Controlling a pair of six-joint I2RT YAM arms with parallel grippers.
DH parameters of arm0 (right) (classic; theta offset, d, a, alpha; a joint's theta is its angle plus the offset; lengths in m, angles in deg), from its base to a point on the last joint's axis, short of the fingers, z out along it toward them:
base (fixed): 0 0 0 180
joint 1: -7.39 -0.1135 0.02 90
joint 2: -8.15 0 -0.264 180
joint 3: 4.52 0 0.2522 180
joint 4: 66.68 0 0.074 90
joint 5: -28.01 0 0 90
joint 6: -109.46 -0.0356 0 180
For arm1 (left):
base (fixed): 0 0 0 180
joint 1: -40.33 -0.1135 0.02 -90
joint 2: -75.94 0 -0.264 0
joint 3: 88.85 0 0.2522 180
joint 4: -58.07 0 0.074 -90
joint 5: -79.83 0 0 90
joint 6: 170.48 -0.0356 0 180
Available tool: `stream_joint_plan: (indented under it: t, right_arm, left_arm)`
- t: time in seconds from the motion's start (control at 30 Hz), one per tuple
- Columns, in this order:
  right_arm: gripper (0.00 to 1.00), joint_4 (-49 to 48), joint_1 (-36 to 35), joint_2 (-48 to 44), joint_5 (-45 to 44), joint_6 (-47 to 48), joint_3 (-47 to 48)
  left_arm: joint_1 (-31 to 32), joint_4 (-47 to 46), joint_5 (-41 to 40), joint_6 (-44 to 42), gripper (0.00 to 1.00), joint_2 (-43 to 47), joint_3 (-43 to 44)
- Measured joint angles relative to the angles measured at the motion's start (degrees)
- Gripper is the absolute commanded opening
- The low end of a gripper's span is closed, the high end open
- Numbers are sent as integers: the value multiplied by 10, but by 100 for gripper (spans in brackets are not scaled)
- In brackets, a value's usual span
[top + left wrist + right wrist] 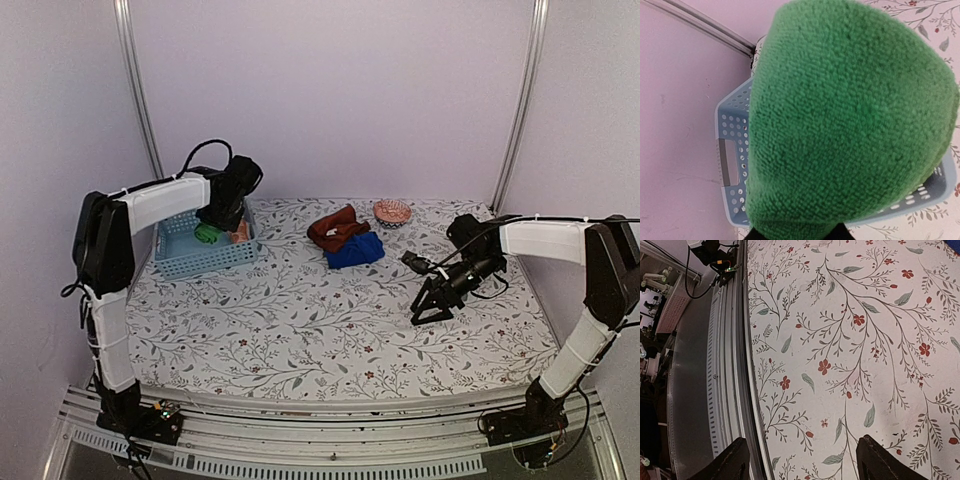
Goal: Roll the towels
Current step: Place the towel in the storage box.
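My left gripper [213, 228] hangs over the light blue basket [180, 262], shut on the rolled green towel [207, 235]. In the left wrist view the green towel [850, 120] fills most of the picture, and only the dark fingertips [842, 234] show at the bottom edge. An orange towel [240, 232] lies in the basket beside it. The rust-brown towel [337, 228] and the deep blue towel [356, 250] lie crumpled together at the back middle of the table. My right gripper [424, 312] rests low at the right, open [805, 465] with nothing between its fingers.
A small patterned bowl [392, 211] stands behind the towels at the back right. The basket [732, 165] sits in the back left corner by the wall and a metal post [137, 90]. The table's near edge and rail [732, 365] run past the right gripper.
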Motion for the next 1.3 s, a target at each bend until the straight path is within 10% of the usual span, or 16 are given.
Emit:
stream_joint_plan:
  t: [1.3]
  right_arm:
    - [80,1,-13,7,-13,7,-3]
  left_arm:
    - [-116,192,130,297,0,-270,278]
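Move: The left hand already holds the rolled green towel above the storage box; the box's middle lies about 3 cm ahead of it, 4 cm to its left and some 12 cm below. The orange towel inside the box is roughly 3 cm ahead, 6 cm to the right and 12 cm below this hand, and the brown towel about 42 cm right, 4 cm ahead and 14 cm below. From the right hand, the box lies some 69 cm left, 27 cm ahead and 6 cm below. The left arm lowers the rolled green towel about 12 cm into the storage box, first slanting forward and left over the middle of the box as it sinks, then going almost straight down with a slight drift back to the right, and easing to a stop. On the way the wrist turns some 30 degrees counter-clockwise and its left side dips, while the fingers keep their pinch on the roll, bringing it down on the left of the orange towel. ##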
